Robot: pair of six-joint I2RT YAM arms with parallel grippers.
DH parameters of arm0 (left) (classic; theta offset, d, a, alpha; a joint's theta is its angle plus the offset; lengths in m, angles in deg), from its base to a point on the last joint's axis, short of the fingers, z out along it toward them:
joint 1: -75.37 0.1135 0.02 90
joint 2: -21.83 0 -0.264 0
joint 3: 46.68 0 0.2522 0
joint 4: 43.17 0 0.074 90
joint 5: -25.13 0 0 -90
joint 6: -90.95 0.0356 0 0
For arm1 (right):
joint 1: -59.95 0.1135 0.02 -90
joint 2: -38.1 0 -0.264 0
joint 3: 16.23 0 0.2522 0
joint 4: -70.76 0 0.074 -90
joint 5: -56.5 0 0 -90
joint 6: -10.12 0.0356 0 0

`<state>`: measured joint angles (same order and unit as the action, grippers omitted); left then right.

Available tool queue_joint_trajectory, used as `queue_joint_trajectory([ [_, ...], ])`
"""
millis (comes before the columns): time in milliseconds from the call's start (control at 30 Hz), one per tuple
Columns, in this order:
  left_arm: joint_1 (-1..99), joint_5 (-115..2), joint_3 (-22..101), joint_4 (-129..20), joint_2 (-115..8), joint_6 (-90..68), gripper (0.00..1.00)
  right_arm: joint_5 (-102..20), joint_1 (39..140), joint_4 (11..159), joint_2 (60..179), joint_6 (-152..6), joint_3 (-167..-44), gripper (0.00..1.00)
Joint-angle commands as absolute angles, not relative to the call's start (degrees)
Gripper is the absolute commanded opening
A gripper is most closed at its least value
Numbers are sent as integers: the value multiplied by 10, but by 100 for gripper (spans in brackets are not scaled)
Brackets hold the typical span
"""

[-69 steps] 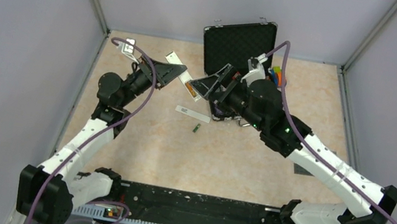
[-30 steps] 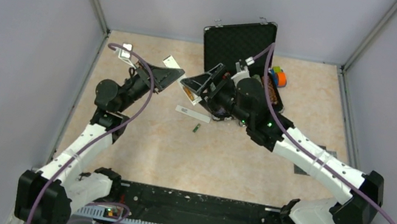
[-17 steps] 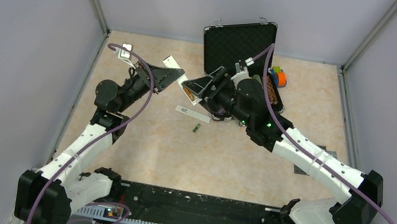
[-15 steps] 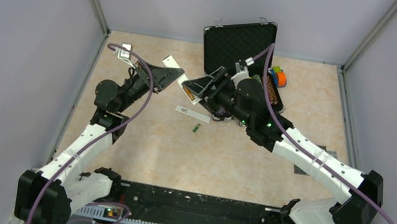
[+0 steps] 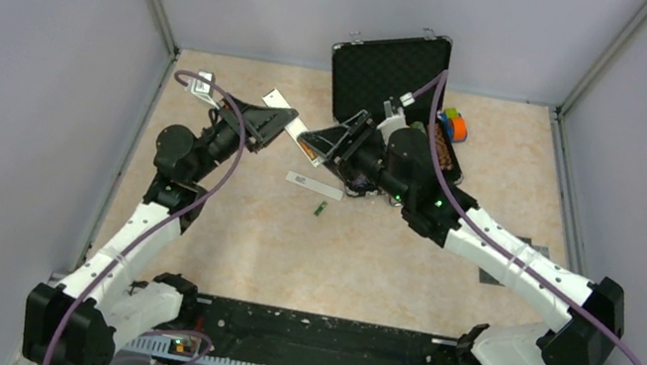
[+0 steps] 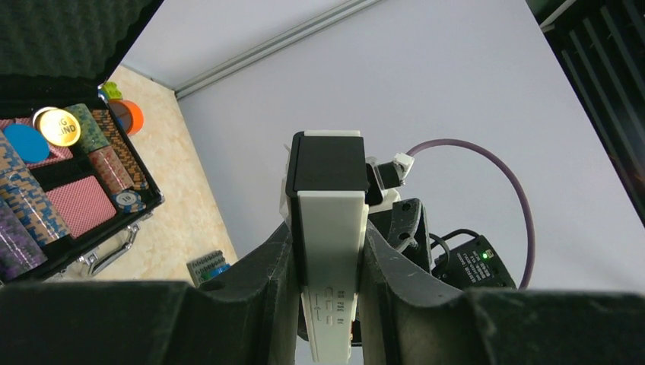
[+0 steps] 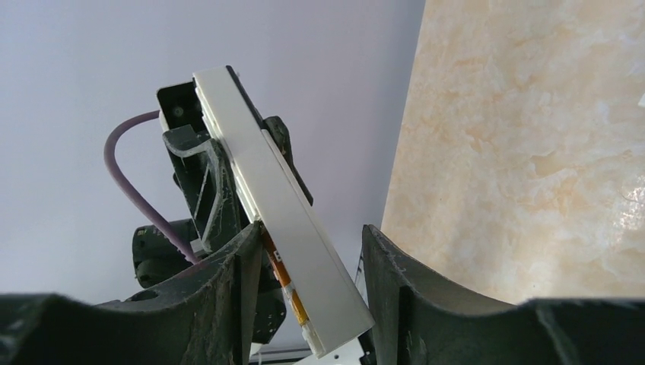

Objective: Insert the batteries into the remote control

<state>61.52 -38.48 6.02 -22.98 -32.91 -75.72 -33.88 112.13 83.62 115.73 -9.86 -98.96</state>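
Observation:
The remote control [image 5: 275,97] is a slim white bar held in the air over the back of the table. My left gripper [image 5: 282,120] is shut across its width, as the left wrist view shows, with the remote control [image 6: 328,228] sticking up between the fingers. My right gripper [image 5: 320,142] is closed over the bar's other end [image 7: 281,205]. Its left finger presses on a brownish-red battery [image 7: 283,277] lying along the bar's edge. A green battery [image 5: 320,208] lies on the table below.
A flat white strip [image 5: 312,184] lies on the table beside the green battery. An open black case [image 5: 389,72] stands at the back, holding poker chips [image 6: 61,129]. Colourful toys [image 5: 451,123] sit to its right. A grey brick baseplate [image 6: 207,266] lies near the case.
My right arm moved left to the remote's end and its jaws narrowed onto it. The left arm shifted only slightly, still holding the remote.

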Motion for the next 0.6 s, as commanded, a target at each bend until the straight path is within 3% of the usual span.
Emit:
queue_joint_trajectory([
  [0, 616, -403, 98, -235, -312, -775, 0, -354, 1119, 822, 1142, -116, -984, 38],
  [167, 616, -405, 106, -252, -315, -790, 0, -349, 1119, 822, 1138, -131, -982, 32],
  [200, 616, -405, 108, -257, -315, -785, 0, -349, 1118, 822, 1137, -132, -983, 37],
  [300, 616, -409, 106, -268, -314, -763, 0, -347, 1117, 816, 1128, -138, -982, 70],
  [367, 617, -414, 100, -274, -310, -746, 0, -345, 1114, 811, 1118, -144, -981, 83],
  [467, 626, -417, 95, -290, -303, -716, 0, -346, 1103, 813, 1101, -149, -973, 91],
  [567, 645, -401, 97, -307, -300, -685, 0, -346, 1087, 823, 1082, -158, -957, 93],
])
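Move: Between the right hand's spread fingers lies the orange battery in the remote control's open compartment, its middle about 1 cm back from that hand point and 1 cm above it, neither left nor right. On the table some 33 cm below that hand, the battery cover lies about 6 cm ahead and 2 cm to its right, the green battery about 1 cm back and 5 cm right. From the left hand, the orange battery is roughly 5 cm back, 5 cm right and 2 cm lower. Holding its squeeze on the battery end of the remote control for a moment, one finger over the orange battery and one behind, the right hand then opens wide, comes free and backs off about 1.5 cm to the right and 1 cm up, tipping back slightly. The left hand keeps its grip on the other end and eases about 1 cm forward, left and down. ##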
